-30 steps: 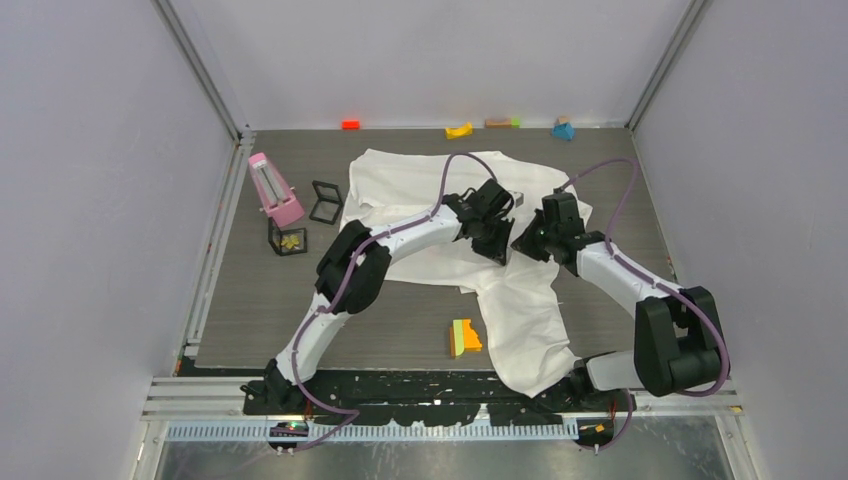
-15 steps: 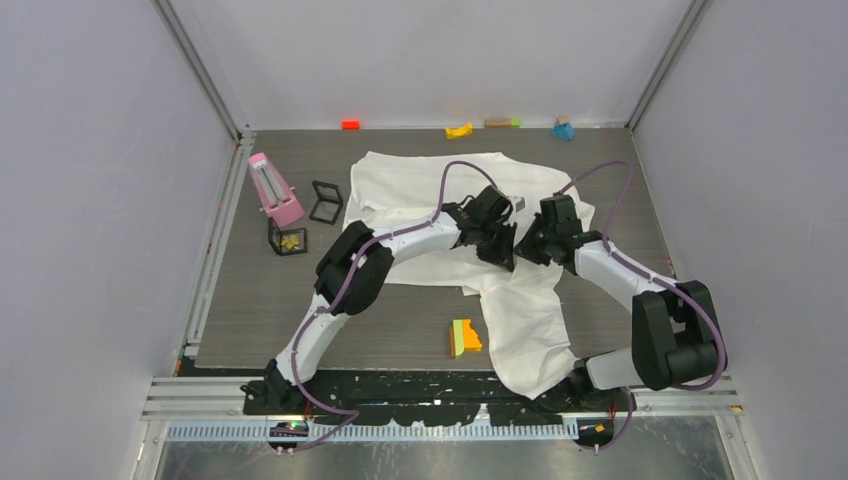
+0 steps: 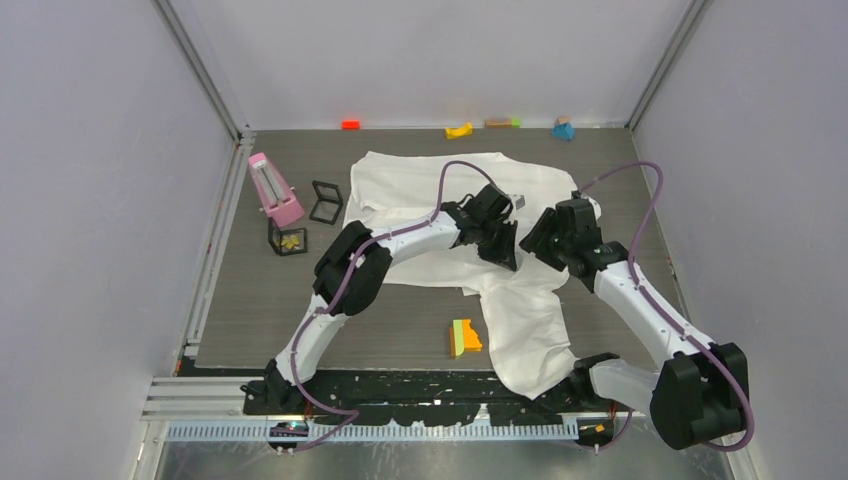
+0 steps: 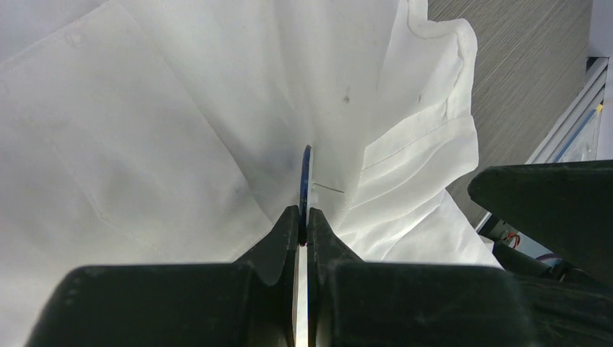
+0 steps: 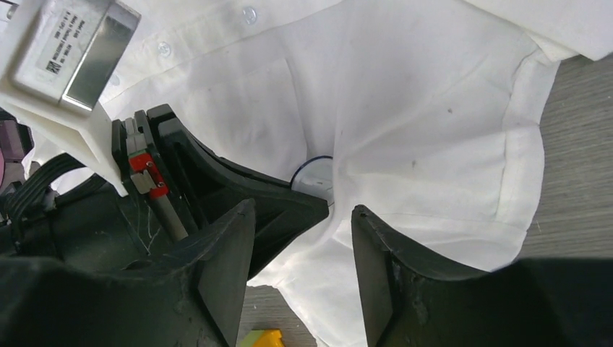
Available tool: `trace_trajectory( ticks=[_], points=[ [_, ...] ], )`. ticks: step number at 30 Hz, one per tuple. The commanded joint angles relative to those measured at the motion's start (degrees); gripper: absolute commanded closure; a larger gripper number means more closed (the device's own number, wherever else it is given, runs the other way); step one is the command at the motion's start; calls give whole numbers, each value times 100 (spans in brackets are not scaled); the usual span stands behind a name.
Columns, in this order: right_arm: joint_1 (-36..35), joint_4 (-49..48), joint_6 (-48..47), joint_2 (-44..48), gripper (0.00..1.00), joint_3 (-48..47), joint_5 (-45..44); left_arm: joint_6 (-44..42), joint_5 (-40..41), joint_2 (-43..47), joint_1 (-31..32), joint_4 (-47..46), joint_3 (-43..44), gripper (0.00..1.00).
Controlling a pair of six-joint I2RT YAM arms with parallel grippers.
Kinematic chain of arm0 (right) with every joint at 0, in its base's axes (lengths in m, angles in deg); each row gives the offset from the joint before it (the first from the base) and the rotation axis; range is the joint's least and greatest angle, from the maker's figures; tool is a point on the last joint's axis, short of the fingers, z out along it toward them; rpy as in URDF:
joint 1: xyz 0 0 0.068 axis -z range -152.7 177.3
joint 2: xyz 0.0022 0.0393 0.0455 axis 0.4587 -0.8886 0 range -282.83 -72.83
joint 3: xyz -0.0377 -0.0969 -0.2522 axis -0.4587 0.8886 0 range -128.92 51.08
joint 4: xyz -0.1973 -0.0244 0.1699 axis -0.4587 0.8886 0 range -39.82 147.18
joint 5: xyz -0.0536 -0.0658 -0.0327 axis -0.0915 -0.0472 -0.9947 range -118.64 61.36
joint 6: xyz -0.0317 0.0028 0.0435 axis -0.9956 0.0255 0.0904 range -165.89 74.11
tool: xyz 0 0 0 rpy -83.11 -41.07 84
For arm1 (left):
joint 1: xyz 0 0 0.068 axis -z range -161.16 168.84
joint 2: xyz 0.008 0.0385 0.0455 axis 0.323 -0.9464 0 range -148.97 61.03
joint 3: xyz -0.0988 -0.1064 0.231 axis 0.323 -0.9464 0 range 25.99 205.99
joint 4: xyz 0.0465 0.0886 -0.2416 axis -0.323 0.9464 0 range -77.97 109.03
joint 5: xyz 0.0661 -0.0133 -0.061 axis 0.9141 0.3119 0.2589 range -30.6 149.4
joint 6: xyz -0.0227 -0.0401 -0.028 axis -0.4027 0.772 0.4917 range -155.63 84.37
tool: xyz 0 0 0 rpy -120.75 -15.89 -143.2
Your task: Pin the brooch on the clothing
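The white shirt lies spread on the table; it also shows in the left wrist view and the right wrist view. My left gripper is shut on the brooch, seen edge-on as a thin dark-blue disc pressed against a raised fold of the shirt. In the right wrist view the brooch shows as a dark arc at the left gripper's tip. My right gripper is open and empty, just right of the left one, over the shirt.
A yellow and orange block lies on the table near the shirt's lower edge. A pink wedge, two small black-framed boxes stand at left. Small coloured blocks line the far edge.
My right gripper has drawn back to the right, away from the left gripper, and its arm has swung outward. The left gripper has stayed put, holding the brooch.
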Motion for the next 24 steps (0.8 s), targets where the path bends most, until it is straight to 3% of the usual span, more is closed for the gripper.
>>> trace_trajectory(
  ticks=[1,8,24],
  points=[
    [-26,207,108,254,45,226,-116,34,-69,272,13,-152,145,100],
    [-26,-331,222,114,58,619,91,-58,70,219,13,-7,245,100],
    [-26,-1247,162,-761,79,700,427,-203,207,132,13,258,430,100]
  ],
)
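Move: The ridge of clothing beside the brooch's pin lies about 7 cm below the right hand, roughly 1 cm back and 1 cm to its left. The brooch, clamped edge-on in the left fingers, is some 3 cm left, 1 cm ahead and 6 cm below the right hand; the pocket's middle is about 6 cm ahead and 8 cm left. From the left hand the ridge sits about 3 cm right, 2 cm back and 3 cm lower. The right fingertips come down astride the clothing ridge by the tip of the brooch's pin, narrowing from over half open to about a quarter but not shut. The hand sinks about 5.5 cm in all, first swinging back some 2.5 cm, then easing forward again as it settles, tipping slightly further down. The left hand keeps the brooch pinched and practically still. ##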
